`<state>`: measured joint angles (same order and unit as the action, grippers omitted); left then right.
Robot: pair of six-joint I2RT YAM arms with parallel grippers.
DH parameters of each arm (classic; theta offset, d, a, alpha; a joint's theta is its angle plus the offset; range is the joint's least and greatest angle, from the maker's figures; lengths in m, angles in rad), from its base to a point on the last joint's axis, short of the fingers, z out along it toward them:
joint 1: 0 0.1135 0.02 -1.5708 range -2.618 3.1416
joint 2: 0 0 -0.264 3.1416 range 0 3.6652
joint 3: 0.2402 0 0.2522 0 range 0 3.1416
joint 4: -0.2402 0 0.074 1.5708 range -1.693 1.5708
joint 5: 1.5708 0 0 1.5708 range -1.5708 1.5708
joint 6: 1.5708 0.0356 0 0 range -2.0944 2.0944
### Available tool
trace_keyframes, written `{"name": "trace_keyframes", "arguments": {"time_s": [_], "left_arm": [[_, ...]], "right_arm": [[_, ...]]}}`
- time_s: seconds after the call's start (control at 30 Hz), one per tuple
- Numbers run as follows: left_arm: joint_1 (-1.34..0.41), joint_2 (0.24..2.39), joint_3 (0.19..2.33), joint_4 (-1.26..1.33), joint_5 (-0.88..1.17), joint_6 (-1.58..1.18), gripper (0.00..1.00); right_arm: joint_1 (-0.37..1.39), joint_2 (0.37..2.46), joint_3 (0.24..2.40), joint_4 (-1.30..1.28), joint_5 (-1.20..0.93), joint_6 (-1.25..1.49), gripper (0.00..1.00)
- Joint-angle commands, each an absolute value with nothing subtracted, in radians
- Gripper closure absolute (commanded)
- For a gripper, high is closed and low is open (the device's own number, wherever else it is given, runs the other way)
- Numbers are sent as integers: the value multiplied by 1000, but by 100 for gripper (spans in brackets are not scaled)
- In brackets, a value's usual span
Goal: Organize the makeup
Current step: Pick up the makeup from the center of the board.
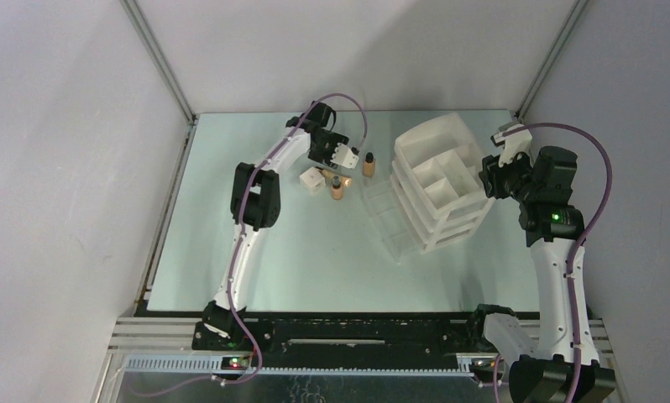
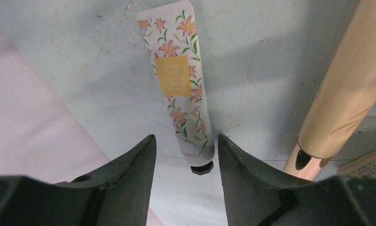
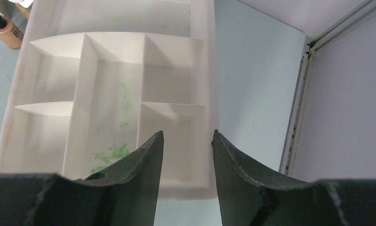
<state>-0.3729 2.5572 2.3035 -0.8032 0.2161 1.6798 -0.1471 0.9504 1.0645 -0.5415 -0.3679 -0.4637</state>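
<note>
In the left wrist view a white floral tube (image 2: 176,80) with a black cap (image 2: 202,168) lies flat on the table. My left gripper (image 2: 186,137) is open, a finger on each side of the tube's cap end. The right finger is close against the tube, and a gap shows on the left. A beige-and-gold stick (image 2: 341,89) lies to the right of it. From above, the left gripper (image 1: 338,156) hangs over the makeup cluster: two beige black-capped bottles (image 1: 369,164) (image 1: 337,188) and a small white box (image 1: 312,180). My right gripper (image 3: 187,133) is open and empty above the organizer's near-right compartment.
The white drawer organizer (image 1: 439,180) stands right of centre, its top tray (image 3: 113,84) split into several empty compartments with green smears. A pale pink flat surface (image 2: 26,127) fills the left of the left wrist view. The enclosure's wall and metal frame (image 3: 297,108) run close to the organizer's right.
</note>
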Motion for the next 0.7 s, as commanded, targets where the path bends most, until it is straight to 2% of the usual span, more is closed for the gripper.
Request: {"name": "trace_keyframes", "arguments": {"time_s": [0.0, 0.13, 0.33, 0.4, 0.43, 0.47, 0.67], "left_arm": [[-374, 2574, 2363, -830, 192, 1752, 47], [-375, 2574, 2361, -836, 183, 1777, 56], [-377, 2558, 2334, -822, 176, 1790, 77], [-377, 2536, 2298, -804, 179, 1788, 87], [-377, 2519, 2272, -789, 183, 1780, 96], [-377, 2498, 2240, -768, 194, 1770, 99], [-375, 2361, 2079, -664, 248, 1711, 100]], "right_arm": [[-141, 963, 1057, -573, -354, -465, 49], [-141, 962, 1057, -574, -354, -464, 49], [-141, 963, 1057, -574, -353, -468, 49], [-141, 963, 1057, -575, -353, -468, 50], [-141, 963, 1057, -575, -353, -468, 49], [-141, 963, 1057, -575, -353, -468, 49], [-140, 961, 1056, -574, -355, -466, 50]]}}
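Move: Lying between the left hand's open fingers is the cap end of the flowered makeup tube; the tube's middle is about 4 cm to the right, 2 cm back and 1 cm below. The peach stick lies some 3 cm right and 5 cm back, the white box about 4 cm left and 6 cm back, and the nearer foundation bottle 3 cm right and 9 cm back. From the right hand the tube is roughly 25 cm ahead, 32 cm left and 26 cm below. Closing from a little over half open to almost shut, the left fingers take the flowered tube in a pinch near its cap end. While they close, the hand sinks and edges left, each by about half a centimetre, with only a slight wrist tilt of some 5 degrees, then at the very end draws back about half a centimetre. ##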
